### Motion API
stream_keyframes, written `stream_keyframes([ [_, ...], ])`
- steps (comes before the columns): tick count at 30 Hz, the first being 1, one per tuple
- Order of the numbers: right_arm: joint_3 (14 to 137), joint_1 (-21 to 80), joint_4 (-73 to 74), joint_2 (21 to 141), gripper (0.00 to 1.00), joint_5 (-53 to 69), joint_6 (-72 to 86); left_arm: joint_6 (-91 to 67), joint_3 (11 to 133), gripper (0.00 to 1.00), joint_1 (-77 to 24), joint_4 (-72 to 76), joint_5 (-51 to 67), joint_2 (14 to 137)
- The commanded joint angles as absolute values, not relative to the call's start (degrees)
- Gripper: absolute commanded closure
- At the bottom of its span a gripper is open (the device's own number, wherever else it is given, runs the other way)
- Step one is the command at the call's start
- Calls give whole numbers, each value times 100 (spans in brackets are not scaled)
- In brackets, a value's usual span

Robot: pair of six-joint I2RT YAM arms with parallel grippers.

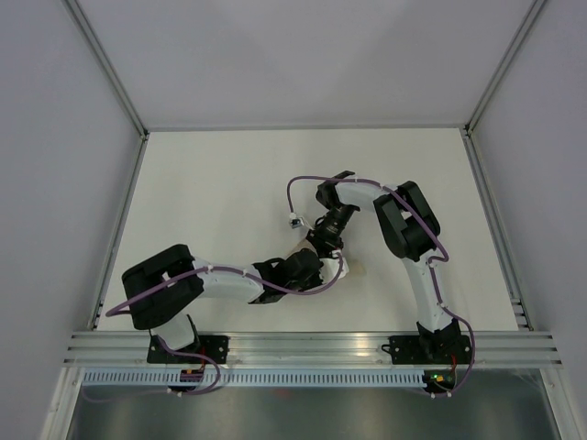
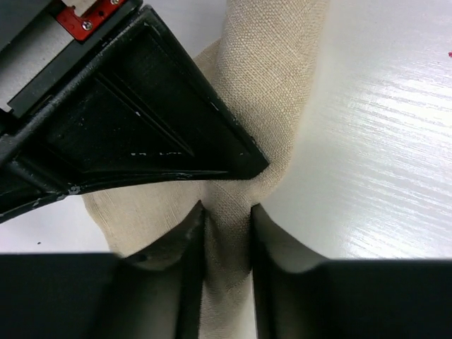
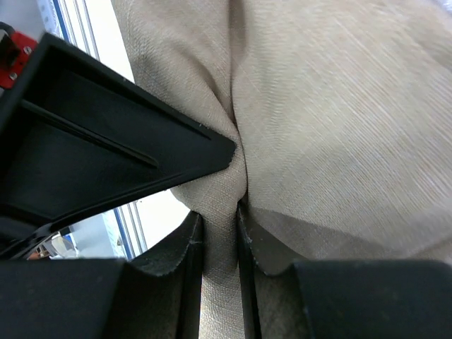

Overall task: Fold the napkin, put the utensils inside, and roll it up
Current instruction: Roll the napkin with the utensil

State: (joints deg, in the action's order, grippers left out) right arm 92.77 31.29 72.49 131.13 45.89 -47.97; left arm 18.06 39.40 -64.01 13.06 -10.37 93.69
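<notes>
The beige napkin (image 1: 351,269) is bunched up between the two grippers near the table's front middle, and the arms hide most of it from above. My left gripper (image 1: 320,267) is shut on a fold of the napkin (image 2: 227,240). My right gripper (image 1: 327,246) is shut on another fold of the napkin (image 3: 220,240), close beside the left one. Each wrist view shows the other gripper's black finger (image 2: 141,120) (image 3: 106,155) pressed against the cloth. No utensils show in any view.
The white table (image 1: 229,192) is walled by grey panels at the left, the right and the back. Aluminium rails (image 1: 312,346) run along the near edge by the arm bases. A purple cable with a white connector (image 1: 293,220) hangs off the right arm.
</notes>
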Motion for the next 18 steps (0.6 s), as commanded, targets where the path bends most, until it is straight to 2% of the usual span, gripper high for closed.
stream_keyframes([
  [1,9088,3085,6381,13518,89,3516,-5027,1512,3920,73,-6407,1363,-879,9606],
  [2,9079,3076,6363,13500,87,3524,-5019,1486,3990,81,-6407,1310,-818,9641],
  [4,9062,3067,6320,13430,83,3577,-5010,1398,4043,86,-6407,1205,-633,9703],
  [8,9026,3024,6249,13237,64,3709,-4931,1231,4017,94,-6355,1196,-300,9712],
  [11,8983,2945,6179,12956,50,3832,-4852,1081,4043,97,-6223,1108,165,9764],
  [13,8939,2874,6030,12666,44,3928,-4694,967,4078,98,-6083,1055,491,9791],
  [18,8798,2427,5276,11911,37,4332,-4009,765,4148,98,-5793,967,1246,9914],
])
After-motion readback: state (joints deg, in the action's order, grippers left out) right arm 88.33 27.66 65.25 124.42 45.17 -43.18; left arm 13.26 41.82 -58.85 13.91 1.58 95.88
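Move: The napkin roll already lies between both hands' fingers; its middle is about 2 cm right of and 1 cm below the left hand, and right under the right hand, about 1 cm down. The right fingertips pinch it some 2 cm right of the left hand and 1 cm farther out. A loose end of napkin reaches roughly 9 cm to the left hand's right and 1 cm back. Left fingers close on the napkin roll while the right open and back off forward and up, some 3 cm. ##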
